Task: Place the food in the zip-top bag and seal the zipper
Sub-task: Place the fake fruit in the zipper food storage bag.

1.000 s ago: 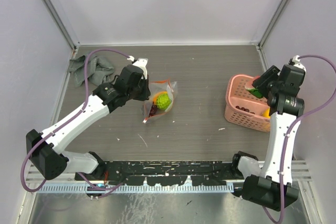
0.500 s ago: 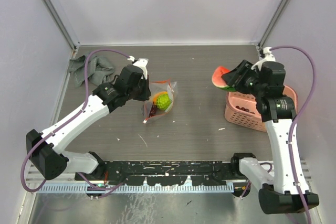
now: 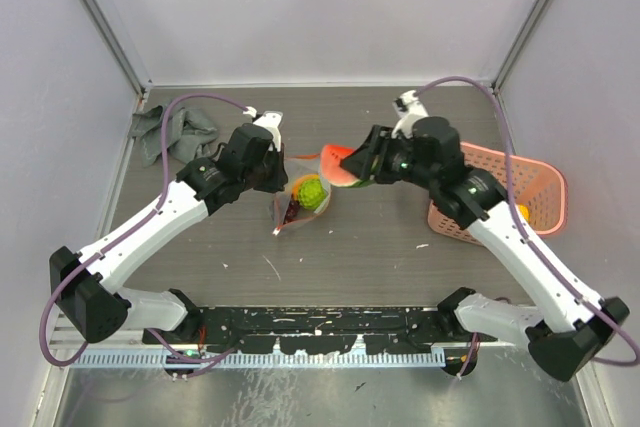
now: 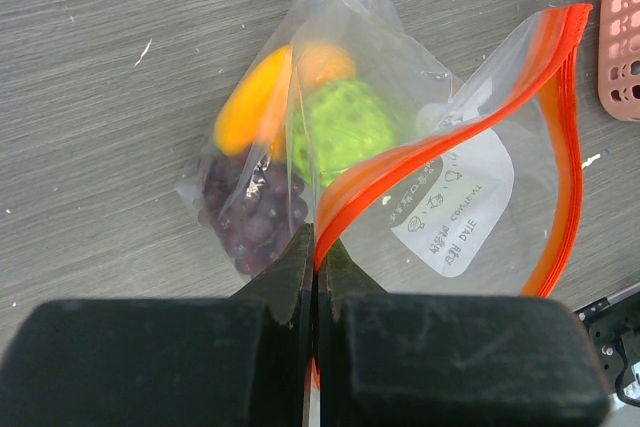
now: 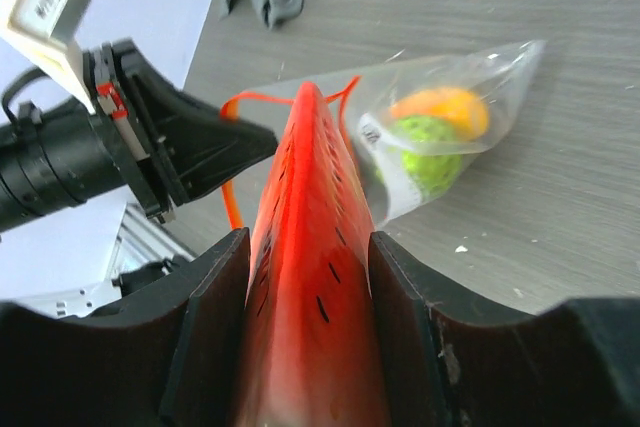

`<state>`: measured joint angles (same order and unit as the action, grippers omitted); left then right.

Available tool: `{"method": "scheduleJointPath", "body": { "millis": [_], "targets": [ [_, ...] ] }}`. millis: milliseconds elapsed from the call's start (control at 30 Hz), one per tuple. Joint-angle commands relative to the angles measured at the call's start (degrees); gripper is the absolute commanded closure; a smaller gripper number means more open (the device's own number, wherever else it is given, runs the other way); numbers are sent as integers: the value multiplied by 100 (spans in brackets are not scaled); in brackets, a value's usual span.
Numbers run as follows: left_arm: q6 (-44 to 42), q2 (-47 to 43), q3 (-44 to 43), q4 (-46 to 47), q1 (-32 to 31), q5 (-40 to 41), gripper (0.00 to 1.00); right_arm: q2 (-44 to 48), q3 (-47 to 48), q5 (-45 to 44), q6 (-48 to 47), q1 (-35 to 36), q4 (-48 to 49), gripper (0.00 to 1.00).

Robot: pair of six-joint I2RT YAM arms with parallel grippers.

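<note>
The clear zip-top bag lies mid-table holding a bumpy green fruit, dark purple grapes and orange-yellow pieces. My left gripper is shut on the red-orange zipper strip, lifting one lip so the mouth gapes. My right gripper is shut on the red watermelon slice, gripping its flat sides. In the top view the slice hangs just right of the bag's mouth, with its tip toward the left gripper.
A pink lattice basket stands at the right edge with an orange piece inside. A grey cloth is bunched at the back left. Walls close the table on three sides.
My right arm has swung left from the basket, carrying the watermelon slice across to the bag's mouth. The left arm and the bag have not moved.
</note>
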<state>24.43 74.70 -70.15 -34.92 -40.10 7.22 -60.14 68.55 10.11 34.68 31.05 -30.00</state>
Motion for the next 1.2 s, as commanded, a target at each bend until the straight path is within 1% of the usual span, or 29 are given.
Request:
{"method": "scheduleJointPath", "body": {
  "millis": [0, 133, 300, 500, 600, 667, 733, 1000, 1100, 1167],
  "targets": [
    [-30, -69, -158, 344, 23, -33, 100, -418, 290, -498, 154, 692, 548, 99],
    [-9, -86, -145, 356, 24, -54, 100, -693, 433, -709, 216, 1074, 531, 99],
    [31, -96, -141, 368, 26, -94, 100, -1140, 617, -883, 281, 1361, 299, 99],
    [47, -148, -122, 393, 24, -135, 100, -1651, 798, -1587, 437, 1656, 144, 99],
    [54, -148, -121, 397, 20, -169, 100, -1742, 723, -2011, 674, 1747, 402, 99],
    [55, -149, -115, 400, 25, -199, 100, -1732, 594, -2198, 809, 1784, 684, 99],
    [61, -149, -114, 406, 20, -241, 100, -1729, 467, -2567, 907, 1813, 982, 99],
    [188, -241, -61, 560, 22, -636, 100, -1964, 103, -3776, 946, 2101, 1921, 99],
    [232, -359, -43, 627, 20, -822, 100, -1984, -291, -4187, 857, 2250, 2653, 100],
    [268, -381, -23, 656, 19, -921, 100, -1981, -589, -4298, 781, 2297, 3233, 99]
  ]
}}
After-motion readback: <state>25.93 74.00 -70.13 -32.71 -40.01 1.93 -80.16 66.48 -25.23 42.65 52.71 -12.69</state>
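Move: The right hand already holds the watermelon slice. The middle of the open bag mouth lies about 9 cm to its left, 2 cm ahead and 12 cm below. Down in the bag, the green fruit lies about 8 cm left of that hand and 5 cm ahead, the grapes 11 cm left and 3 cm ahead, both some 25 cm lower. From the left hand, pinching the zipper edge, the mouth's middle is 5 cm to the right, 1 cm back and 2 cm below. Leftward and down, the right hand carries the watermelon slice about 9 cm across and 7 cm lower into the bag mouth, then feeds it forward some 5 cm while turning about 20 degrees clockwise, its grip kept. The left hand keeps its pinch on the zipper edge, drifting a couple of centimetres right and slightly up late on. ##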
